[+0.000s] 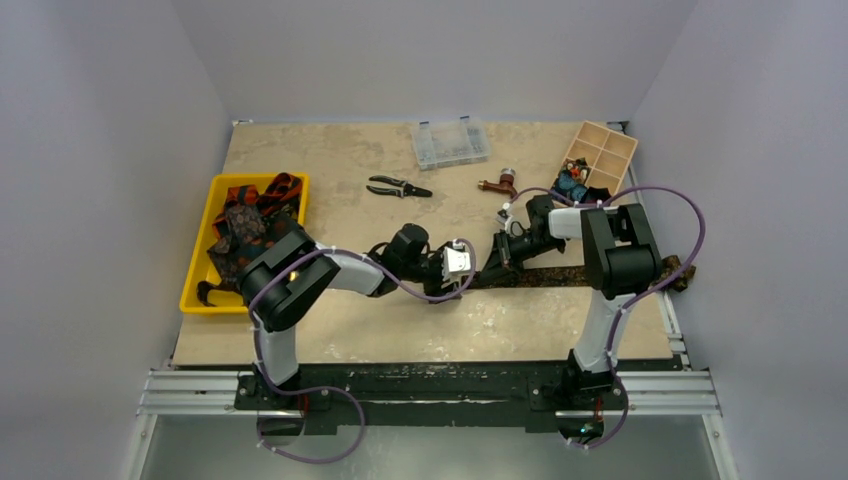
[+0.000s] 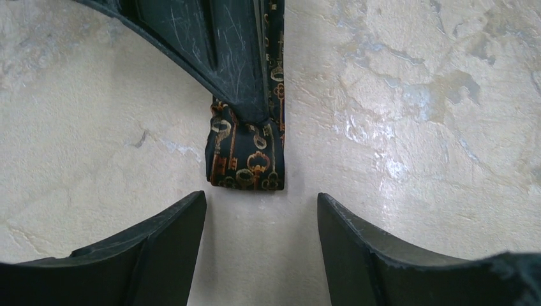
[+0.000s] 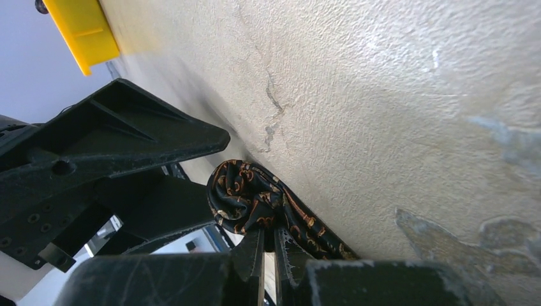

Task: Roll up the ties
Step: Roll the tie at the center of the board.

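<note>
A dark tie (image 1: 560, 277) with orange key patterns lies stretched across the table towards the right edge. Its left end is rolled over into a small roll (image 3: 245, 197), which also shows in the left wrist view as a folded end (image 2: 245, 159). My right gripper (image 3: 268, 237) is shut on that rolled end, its fingers pressed onto the cloth (image 1: 497, 265). My left gripper (image 2: 261, 210) stands open just short of the roll, both fingers off the cloth (image 1: 476, 270). More ties (image 1: 245, 225) lie heaped in a yellow bin (image 1: 197, 270) at the left.
Black-handled pliers (image 1: 398, 187) lie at mid-table behind the arms. A clear plastic box (image 1: 449, 143) sits at the back, a wooden compartment tray (image 1: 600, 155) at the back right, and a small brown object (image 1: 497, 184) beside it.
</note>
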Available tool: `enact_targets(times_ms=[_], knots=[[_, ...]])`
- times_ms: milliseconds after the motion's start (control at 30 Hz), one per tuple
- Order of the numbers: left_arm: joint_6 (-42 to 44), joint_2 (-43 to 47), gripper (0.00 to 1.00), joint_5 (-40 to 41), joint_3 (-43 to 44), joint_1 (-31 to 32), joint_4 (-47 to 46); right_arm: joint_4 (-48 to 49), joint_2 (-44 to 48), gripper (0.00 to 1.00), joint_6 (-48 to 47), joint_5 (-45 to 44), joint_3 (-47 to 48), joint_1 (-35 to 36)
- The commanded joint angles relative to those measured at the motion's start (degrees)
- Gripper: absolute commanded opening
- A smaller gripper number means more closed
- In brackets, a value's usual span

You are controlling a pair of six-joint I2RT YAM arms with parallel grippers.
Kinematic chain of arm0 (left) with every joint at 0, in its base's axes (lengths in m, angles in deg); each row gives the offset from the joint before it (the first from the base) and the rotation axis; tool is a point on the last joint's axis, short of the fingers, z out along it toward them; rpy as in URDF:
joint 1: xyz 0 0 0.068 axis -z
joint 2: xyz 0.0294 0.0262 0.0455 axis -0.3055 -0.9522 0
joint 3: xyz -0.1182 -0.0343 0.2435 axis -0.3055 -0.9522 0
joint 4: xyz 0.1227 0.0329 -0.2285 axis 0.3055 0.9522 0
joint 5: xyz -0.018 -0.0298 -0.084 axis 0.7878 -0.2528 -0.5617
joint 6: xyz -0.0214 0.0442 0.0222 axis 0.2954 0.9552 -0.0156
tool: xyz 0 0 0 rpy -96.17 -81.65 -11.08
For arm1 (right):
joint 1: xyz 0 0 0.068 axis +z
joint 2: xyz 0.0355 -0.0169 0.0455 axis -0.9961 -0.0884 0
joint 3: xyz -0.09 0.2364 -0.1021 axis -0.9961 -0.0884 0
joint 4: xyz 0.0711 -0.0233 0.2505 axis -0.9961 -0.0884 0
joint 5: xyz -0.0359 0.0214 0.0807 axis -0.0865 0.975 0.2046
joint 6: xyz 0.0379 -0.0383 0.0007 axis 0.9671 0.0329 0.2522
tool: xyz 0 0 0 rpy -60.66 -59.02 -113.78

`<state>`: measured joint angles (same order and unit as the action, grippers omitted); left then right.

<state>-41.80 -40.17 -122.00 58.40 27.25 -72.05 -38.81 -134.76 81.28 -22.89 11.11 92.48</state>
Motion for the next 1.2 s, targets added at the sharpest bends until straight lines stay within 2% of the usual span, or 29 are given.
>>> enact_targets(times_ms=[0, 300, 400, 533, 600, 667, 767, 833, 1167], knots=[[2.4, -1.4, 0.64, -1.0, 3.8, 1.2, -1.2, -0.1, -2.3, 0.0, -3.8, -8.3, 0.7, -0.6], [1.0, -5.6, 0.66, 3.6, 11.1, 4.3, 2.6, -1.4, -2.3, 0.0, -5.9, -3.7, 1.0, -0.9], [2.1, -6.7, 0.56, 5.5, 13.4, 5.0, 7.8, -0.1, -1.3, 0.0, -5.8, -0.6, 0.2, -0.8], [3.9, -5.1, 0.38, 7.1, 9.9, 4.8, 11.1, -0.4, 0.4, 0.0, -6.3, 2.4, 0.6, -0.8], [5.0, -4.1, 0.33, 7.4, 7.5, 4.8, 11.1, -1.1, 1.6, 0.06, -8.1, 3.2, 0.9, -0.8], [4.8, -3.6, 0.31, 7.4, 6.5, 4.8, 11.8, -2.0, 2.8, 0.18, -9.3, 3.4, 1.1, -0.9], [3.1, -3.8, 0.3, 7.4, 6.5, 4.9, 12.1, -2.8, 4.3, 0.33, -10.4, 4.2, 1.2, -0.9], [2.6, -4.1, 0.3, 7.6, 6.8, 5.0, 12.2, -2.5, 5.3, 0.39, -10.3, 4.8, 0.9, -0.8], [2.4, -4.6, 0.31, 7.8, 7.6, 4.9, 13.2, 0.8, 3.7, 0.4, -7.9, 5.4, -0.1, 1.7]])
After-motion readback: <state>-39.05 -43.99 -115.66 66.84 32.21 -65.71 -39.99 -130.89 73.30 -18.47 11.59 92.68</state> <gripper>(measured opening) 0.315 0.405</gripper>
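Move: Straddling the tie's near side, the open left fingers have the roll about 4 cm to their right, straight across and barely lower. The right hand already pinches this roll, its middle about 1 cm to that hand's left. From the left hand, the pliers lie some 22 cm ahead and 12 cm left, the brown fitting about 22 cm ahead and 10 cm right, both 2 cm lower. Sliding right about 5 cm with a slight hop, the left hand brings its open fingers around the two sides of the roll, then sinks back to the table, closes on it and draws back left by over 1 cm. The right hand keeps its pinch until the left has nearly closed, then opens and rises some 2.5 cm off the roll, tipping up about 10 degrees. ##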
